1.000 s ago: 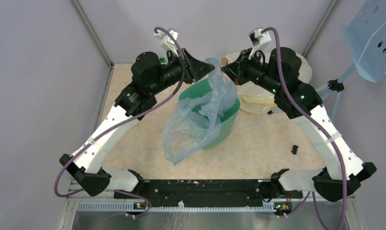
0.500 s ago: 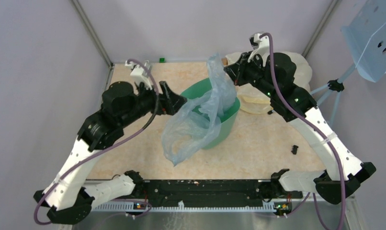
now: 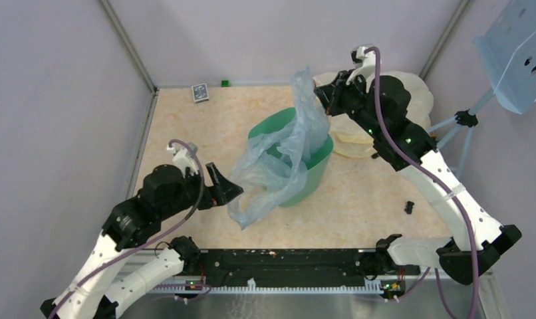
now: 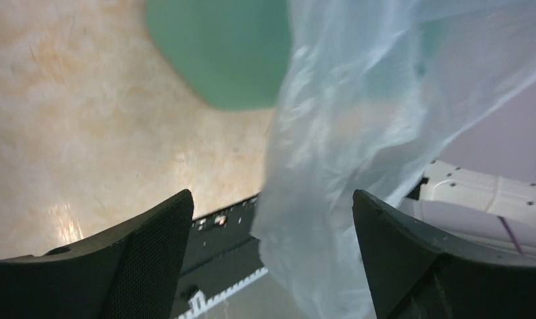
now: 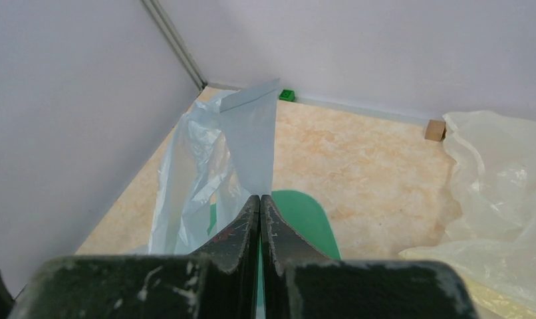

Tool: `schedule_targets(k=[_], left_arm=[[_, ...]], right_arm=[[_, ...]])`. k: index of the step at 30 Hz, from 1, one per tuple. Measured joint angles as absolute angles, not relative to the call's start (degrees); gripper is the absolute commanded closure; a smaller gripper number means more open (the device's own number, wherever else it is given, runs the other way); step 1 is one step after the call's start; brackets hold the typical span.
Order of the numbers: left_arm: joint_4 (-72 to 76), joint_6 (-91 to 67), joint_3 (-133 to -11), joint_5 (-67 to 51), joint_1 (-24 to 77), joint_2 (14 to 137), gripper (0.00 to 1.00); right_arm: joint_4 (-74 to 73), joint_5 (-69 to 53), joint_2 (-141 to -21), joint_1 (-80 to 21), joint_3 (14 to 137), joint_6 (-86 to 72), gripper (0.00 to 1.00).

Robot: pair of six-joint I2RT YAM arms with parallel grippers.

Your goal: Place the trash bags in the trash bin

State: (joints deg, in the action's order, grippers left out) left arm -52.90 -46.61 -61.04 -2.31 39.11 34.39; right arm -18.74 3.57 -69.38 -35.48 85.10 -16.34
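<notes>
The pale blue see-through trash bag (image 3: 278, 166) hangs over the near-left side of the mint-green trash bin (image 3: 314, 174), its lower end hanging above the table. My right gripper (image 3: 320, 95) is shut on the bag's top edge and holds it up above the bin's far rim. In the right wrist view the bag (image 5: 205, 153) rises from the closed fingertips (image 5: 260, 198), with the bin (image 5: 305, 219) below. My left gripper (image 3: 229, 189) is open, low beside the bag's lower left. In the left wrist view the bag (image 4: 358, 133) hangs between the spread fingers (image 4: 152, 239), with the bin (image 4: 225, 53) beyond.
A cream-yellow translucent bag (image 3: 385, 113) lies at the back right, behind the right arm. A small dark card (image 3: 199, 92) and a green block (image 3: 225, 83) sit by the back wall. A small black piece (image 3: 409, 207) lies at the right. A perforated blue panel (image 3: 518, 46) hangs at the top right.
My left gripper opened, let go of the bag's top and swung down to the near left. The right gripper kept its hold and stayed at about the same height.
</notes>
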Motion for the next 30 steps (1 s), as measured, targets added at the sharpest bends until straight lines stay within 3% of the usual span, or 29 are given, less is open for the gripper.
schedule_targets(k=[1,5,7,12,17,22,25,28,30], left_arm=[[-52.6,-47.7,-58.6,-3.5,39.1,34.4,0.19],[-51.9,-50.8,-51.7,-5.0,39.1,35.1,0.80],[-51.2,-51.3,-50.5,-3.9,39.1,35.3,1.00],[-50.3,-47.7,-54.7,2.9,39.1,38.9,1.00],[-51.7,-39.8,-73.3,10.9,39.1,50.8,1.00],[-53.0,-33.7,-81.6,17.3,39.0,59.6,1.00],[-54.4,-31.3,-83.0,18.8,38.6,63.9,1.00],[-54.4,-29.7,-83.0,17.6,38.4,65.9,1.00],[-53.8,-29.1,-83.0,15.7,38.4,65.5,1.00]], right_arm=[[-18.6,3.6,-69.4,-35.5,85.1,-16.4,1.00],[-17.8,3.7,-69.3,-35.5,84.7,-16.5,1.00],[-17.4,4.4,-69.2,-35.5,84.2,-16.5,1.00],[-16.8,6.7,-68.5,-35.5,83.2,-14.9,1.00],[-15.6,6.8,-67.3,-35.5,83.2,-10.9,1.00],[-14.4,5.4,-63.7,-35.5,83.2,-8.1,1.00],[-12.6,3.6,-59.5,-35.5,81.2,-7.4,0.85],[-13.2,3.1,-56.0,-35.5,81.3,-7.2,0.62],[-14.7,3.0,-55.4,-35.5,82.4,-8.2,0.57]])
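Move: The trash bag hangs from the closed right gripper. Its loose near edge is between the open left fingers' line and the table, about 1 cm ahead, 1 cm right and 7 cm below the left hand. The bin's middle is some 13 cm ahead, 17 cm right and 15 cm below the left hand. From the right hand it is about 4 cm ahead, 9 cm left and 30 cm below, with the clear bag roughly 20 cm ahead, 16 cm right and 42 cm down. Drop the left gripper about 7 cm onto the hanging near edge of the trash bag and shut the fingers on it. Then lift it past its starting height and carry it forward some 12 cm beside the bin, rolling its left side up. Late on, draw the right gripper up, back and right, tilting its fingers upward, and start opening them to let the bag go. ##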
